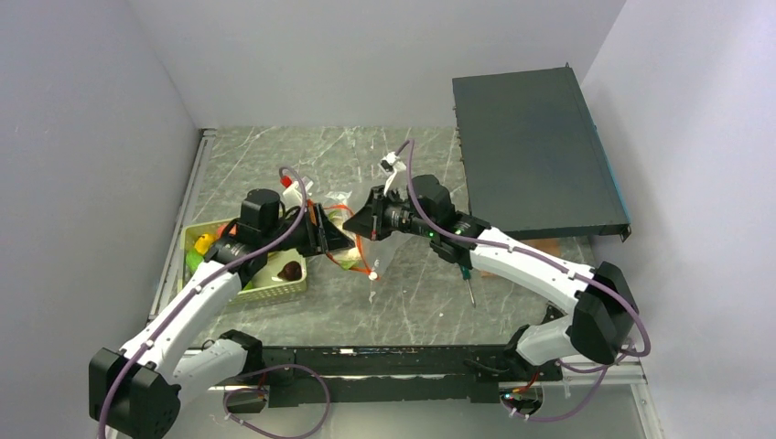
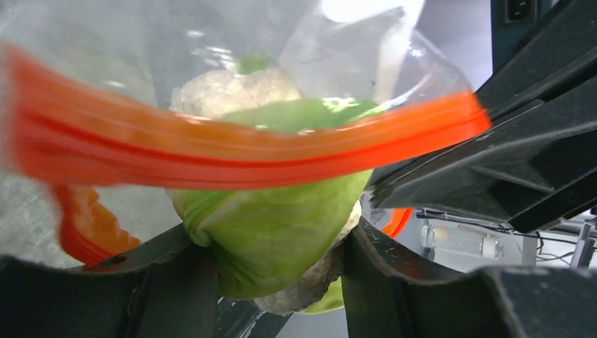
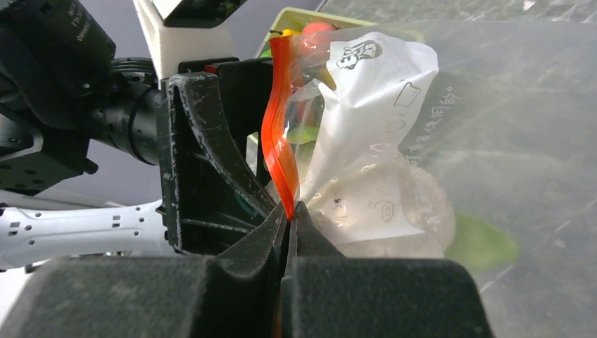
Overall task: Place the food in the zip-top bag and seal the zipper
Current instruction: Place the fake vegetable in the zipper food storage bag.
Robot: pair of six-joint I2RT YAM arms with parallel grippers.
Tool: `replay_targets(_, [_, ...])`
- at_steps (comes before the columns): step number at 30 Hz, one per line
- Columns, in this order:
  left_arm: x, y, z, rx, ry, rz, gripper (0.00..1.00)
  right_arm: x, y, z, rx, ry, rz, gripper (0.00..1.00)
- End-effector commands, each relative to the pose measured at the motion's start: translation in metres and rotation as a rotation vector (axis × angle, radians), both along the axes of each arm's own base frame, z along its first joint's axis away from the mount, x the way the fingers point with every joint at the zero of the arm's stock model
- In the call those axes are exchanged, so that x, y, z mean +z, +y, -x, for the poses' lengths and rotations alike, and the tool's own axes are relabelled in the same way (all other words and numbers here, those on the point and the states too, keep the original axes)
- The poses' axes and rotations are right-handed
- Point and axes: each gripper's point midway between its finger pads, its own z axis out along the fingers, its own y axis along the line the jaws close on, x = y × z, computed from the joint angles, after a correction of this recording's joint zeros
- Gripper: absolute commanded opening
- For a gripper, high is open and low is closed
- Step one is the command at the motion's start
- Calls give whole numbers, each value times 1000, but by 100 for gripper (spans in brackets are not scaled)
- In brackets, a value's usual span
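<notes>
My left gripper (image 2: 274, 274) is shut on a whitish-green piece of food (image 2: 281, 225), a cauliflower-like toy with green leaves, held at the mouth of the zip-top bag (image 1: 352, 206). The red-orange zipper (image 2: 246, 155) crosses in front of the toy. My right gripper (image 3: 290, 211) is shut on one lip of the zipper (image 3: 279, 155) and holds it upright. The clear bag (image 3: 380, 141) billows to the right of it, and the pale toy (image 3: 422, 211) shows through the plastic. From above, both grippers (image 1: 331, 240) (image 1: 359, 226) meet at the bag's mouth.
A light green basket (image 1: 274, 291) sits left of the bag with a dark purple piece (image 1: 291, 271) and a yellow piece (image 1: 203, 243) inside. A green-handled screwdriver (image 1: 468, 283) lies under the right arm. A large black box (image 1: 535, 155) fills the back right.
</notes>
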Motion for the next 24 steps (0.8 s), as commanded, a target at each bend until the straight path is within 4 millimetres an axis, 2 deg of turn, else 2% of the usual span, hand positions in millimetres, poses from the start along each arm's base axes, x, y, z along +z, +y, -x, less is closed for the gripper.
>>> replay_targets(1, [20, 0, -10, 0, -105, -36, 0, 16, 14, 7, 77, 1, -83, 0])
replay_targets(5, [42, 8, -26, 134, -238, 38, 0, 10, 12, 8, 74, 20, -81, 0])
replay_targets(8, [48, 14, -39, 232, -307, 88, 0, 15, 13, 11, 83, 32, -102, 0])
replay_targets(13, [45, 19, -57, 301, -327, 72, 0, 30, 12, 15, 86, 32, -147, 0])
replay_targets(16, [52, 17, -60, 303, -339, 81, 1, 30, 11, 14, 76, 46, -144, 0])
replay_targets(19, [61, 21, -56, 333, -382, 125, 3, 19, 10, 10, 51, 87, -139, 0])
replay_targets(22, [67, 26, -50, 379, -429, 157, 13, 13, 13, 7, 59, 133, -148, 0])
replay_targets(24, [69, 21, -47, 353, -442, 166, 19, 11, 17, 6, 71, 157, -160, 0])
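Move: Just past the left fingertips the bag mouth opens, about 2 cm ahead and 3 cm right, at their height; the held cauliflower's middle is some 4 cm ahead, 3 cm right and 2 cm lower. The zip slider hangs roughly 7 cm back and 6 cm right, 3 cm lower, and the basket about 6 cm back, 27 cm left, 16 cm below. From the right hand, pinching the rim, the mouth centre is about 1 cm back, 1 cm right and 3 cm lower. Pushing the cauliflower deeper through the bag mouth, the left hand goes about 5 cm forward while easing 2 cm to its left, rising mainly at the end. Its fingers keep their grip and swing some 25 degrees counter-clockwise and upward, to point more ahead. The right hand keeps the orange rim pinched, nearly in place, shifting a centimetre left with a slight tilt. ##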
